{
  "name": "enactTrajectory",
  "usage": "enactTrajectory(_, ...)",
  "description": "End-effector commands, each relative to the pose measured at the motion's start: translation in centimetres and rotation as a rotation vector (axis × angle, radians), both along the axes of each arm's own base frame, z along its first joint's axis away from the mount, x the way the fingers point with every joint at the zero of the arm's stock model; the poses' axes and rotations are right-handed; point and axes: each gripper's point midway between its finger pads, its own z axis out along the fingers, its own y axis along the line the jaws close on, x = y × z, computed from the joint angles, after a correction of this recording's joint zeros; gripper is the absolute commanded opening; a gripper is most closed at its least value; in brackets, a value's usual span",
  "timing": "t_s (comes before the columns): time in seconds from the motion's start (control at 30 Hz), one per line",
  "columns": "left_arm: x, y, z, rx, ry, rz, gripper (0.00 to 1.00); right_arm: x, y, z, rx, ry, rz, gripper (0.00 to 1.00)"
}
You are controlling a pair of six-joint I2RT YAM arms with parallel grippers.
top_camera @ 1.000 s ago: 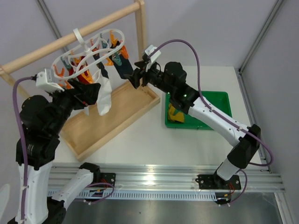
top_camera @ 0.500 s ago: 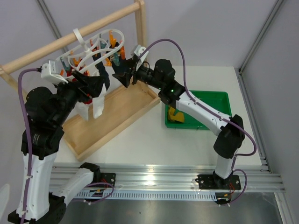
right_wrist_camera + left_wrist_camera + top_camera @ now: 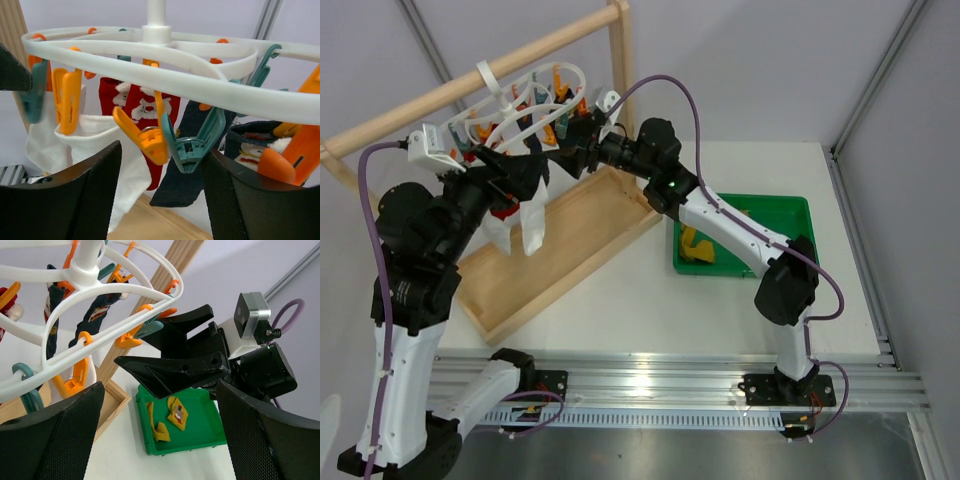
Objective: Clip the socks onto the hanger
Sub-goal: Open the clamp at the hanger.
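Observation:
The white hanger (image 3: 525,100) hangs by its hook from the wooden bar, ringed with orange and teal pegs. Two white socks (image 3: 533,218) are clipped to it and hang down; red and navy socks hang beside them. Two mustard socks (image 3: 695,245) lie in the green tray (image 3: 790,208). My left gripper (image 3: 525,172) is open just under the hanger's left side, with nothing between its fingers (image 3: 47,440). My right gripper (image 3: 572,150) is open at the hanger's right rim. An orange peg (image 3: 145,137) and a teal peg (image 3: 192,145) hang between its fingers (image 3: 75,200), untouched.
The tall wooden rack has a slanted bar (image 3: 440,95), a post (image 3: 620,60) and a tray base (image 3: 570,250) under the socks. The right gripper's black fingers (image 3: 175,370) fill the middle of the left wrist view. Metal rails (image 3: 650,385) run along the near edge.
The right arm reached left, bringing its gripper from beside the rack post up against the hanger's pegs. The left gripper rose toward the hanger. The hanger and socks swung slightly.

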Motion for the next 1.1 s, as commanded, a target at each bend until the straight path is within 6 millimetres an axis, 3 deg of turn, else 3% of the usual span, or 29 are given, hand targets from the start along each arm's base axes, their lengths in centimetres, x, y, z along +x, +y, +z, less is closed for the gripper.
enactTrajectory(0.0, 0.2, -0.1, 0.3, -0.017, -0.02, -0.001, 0.94, -1.0, -0.1, 3.1, 0.066, -0.067, 0.051, 0.64)
enactTrajectory(0.3, 0.1, 0.3, -0.1, -0.01, -0.015, 0.018, 0.93, -3.0, -0.1, 3.5, 0.066, -0.072, 0.074, 0.43)
enactTrajectory(0.67, -0.8, 0.7, -0.2, -0.005, -0.027, 0.029, 0.93, -4.9, 2.0, 3.6, 0.069, -0.088, 0.087, 0.44)
enactTrajectory(0.87, -1.1, 1.2, 0.0, -0.003, -0.046, 0.049, 0.93, -6.1, 2.2, 3.8, 0.071, -0.102, 0.081, 0.45)
enactTrajectory(1.07, -0.3, 1.1, -0.3, 0.007, -0.041, 0.058, 0.92, -6.4, 1.7, 4.0, 0.071, -0.098, 0.074, 0.45)
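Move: The teal clamp on the hanger's near rim sits right at the right hand's fingertips, about 2 cm left, 1 ahead and 1 above. From that hand an orange clamp stands 3 cm left and 1 back, the white sock some 9 left, 5 back and 5 lower, and the dark sock 10 left, 3 ahead and 4 lower. From the left hand the teal clamp is roughly 7 cm ahead, 2 right and 4 up. The right fingers close partway on the teal clamp while the hand draws about 4 cm back and 3 left. ##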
